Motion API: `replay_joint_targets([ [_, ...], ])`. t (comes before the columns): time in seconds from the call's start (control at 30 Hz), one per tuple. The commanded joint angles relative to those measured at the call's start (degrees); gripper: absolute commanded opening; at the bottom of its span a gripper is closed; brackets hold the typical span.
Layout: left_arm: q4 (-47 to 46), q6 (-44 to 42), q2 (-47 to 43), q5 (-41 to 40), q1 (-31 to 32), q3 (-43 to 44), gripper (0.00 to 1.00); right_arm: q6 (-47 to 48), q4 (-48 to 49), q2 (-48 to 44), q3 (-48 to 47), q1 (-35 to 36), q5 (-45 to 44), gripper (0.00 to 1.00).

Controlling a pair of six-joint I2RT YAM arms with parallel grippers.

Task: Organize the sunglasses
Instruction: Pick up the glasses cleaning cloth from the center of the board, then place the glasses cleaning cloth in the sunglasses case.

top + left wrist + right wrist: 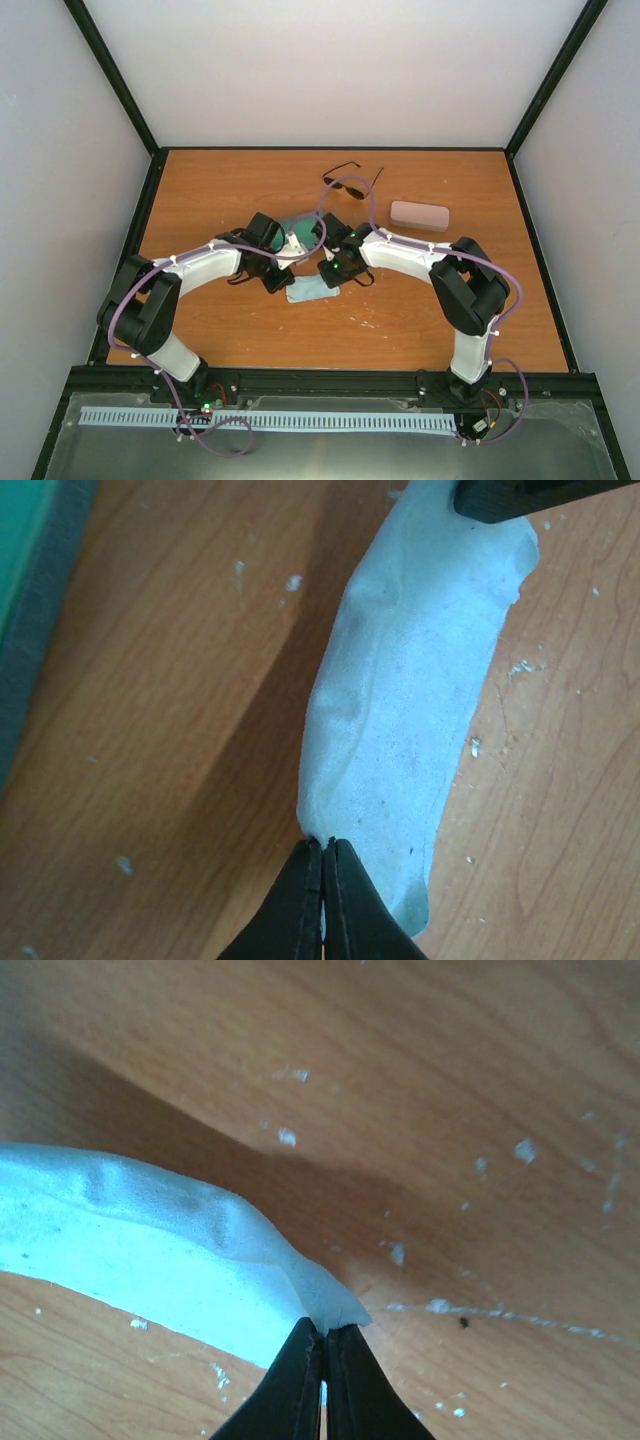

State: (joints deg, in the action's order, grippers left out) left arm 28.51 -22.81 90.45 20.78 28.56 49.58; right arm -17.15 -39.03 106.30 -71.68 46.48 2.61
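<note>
A pair of black-framed sunglasses (352, 182) with dark lenses lies open on the table at the back, apart from both arms. Both grippers meet over a light-blue cloth (313, 292) in the middle of the table. My left gripper (322, 846) is shut on one edge of the cloth (400, 700), which bulges up into a fold. My right gripper (323, 1332) is shut on the opposite corner of the cloth (150, 1250). In the top view, the left gripper (288, 287) sits at the cloth's left end and the right gripper (330, 279) at its right end.
A pink oblong case (420, 215) lies at the back right. A teal-lined case (297, 226) shows between the two wrists, mostly hidden by them, and its edge (20, 570) runs along the left of the left wrist view. White crumbs dot the wooden table (400, 330).
</note>
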Motion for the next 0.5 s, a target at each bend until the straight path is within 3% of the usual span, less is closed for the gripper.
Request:
replay_joint_targets([
  [0.0, -0.22, 0.55, -0.7, -1.43, -1.37, 3.23, 0.0, 0.89, -0.1, 1.68, -3.35, -1.48, -2.64, 0.03],
  [0.47, -3.08, -0.49, 3.47, -5.21, -6.79, 8.24, 0.01, 4.77, -2.99, 10.8, -18.53, -5.26, -3.68, 0.03],
])
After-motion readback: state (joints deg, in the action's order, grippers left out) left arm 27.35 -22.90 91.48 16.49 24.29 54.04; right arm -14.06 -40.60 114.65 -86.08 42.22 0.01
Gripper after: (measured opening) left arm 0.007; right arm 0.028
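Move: Both closed grippers already hold the cleaning cloth by its two far corners, about 10 cm apart, just clear of the table. The open green case, where the cloth is being taken, has its middle some 13 cm ahead of the left hand and 2 cm to its right; from the right hand it is about 12 cm ahead and 8 cm left. From the right hand, the sunglasses lie roughly 22 cm ahead and 3 cm right, the pink case 15 cm ahead and 19 cm right. Both arms carry the cloth forward together towards the near side of the open green case, drifting a little left and rising a couple of centimetres as they go, with the right hand gaining on the left: about 7 cm against 5 cm. Each gripper stays shut on its corner and keeps the held edge stretched between them, while the fingertips tip forward slightly, some 5 degrees, and the left hand turns a touch counter-clockwise. ##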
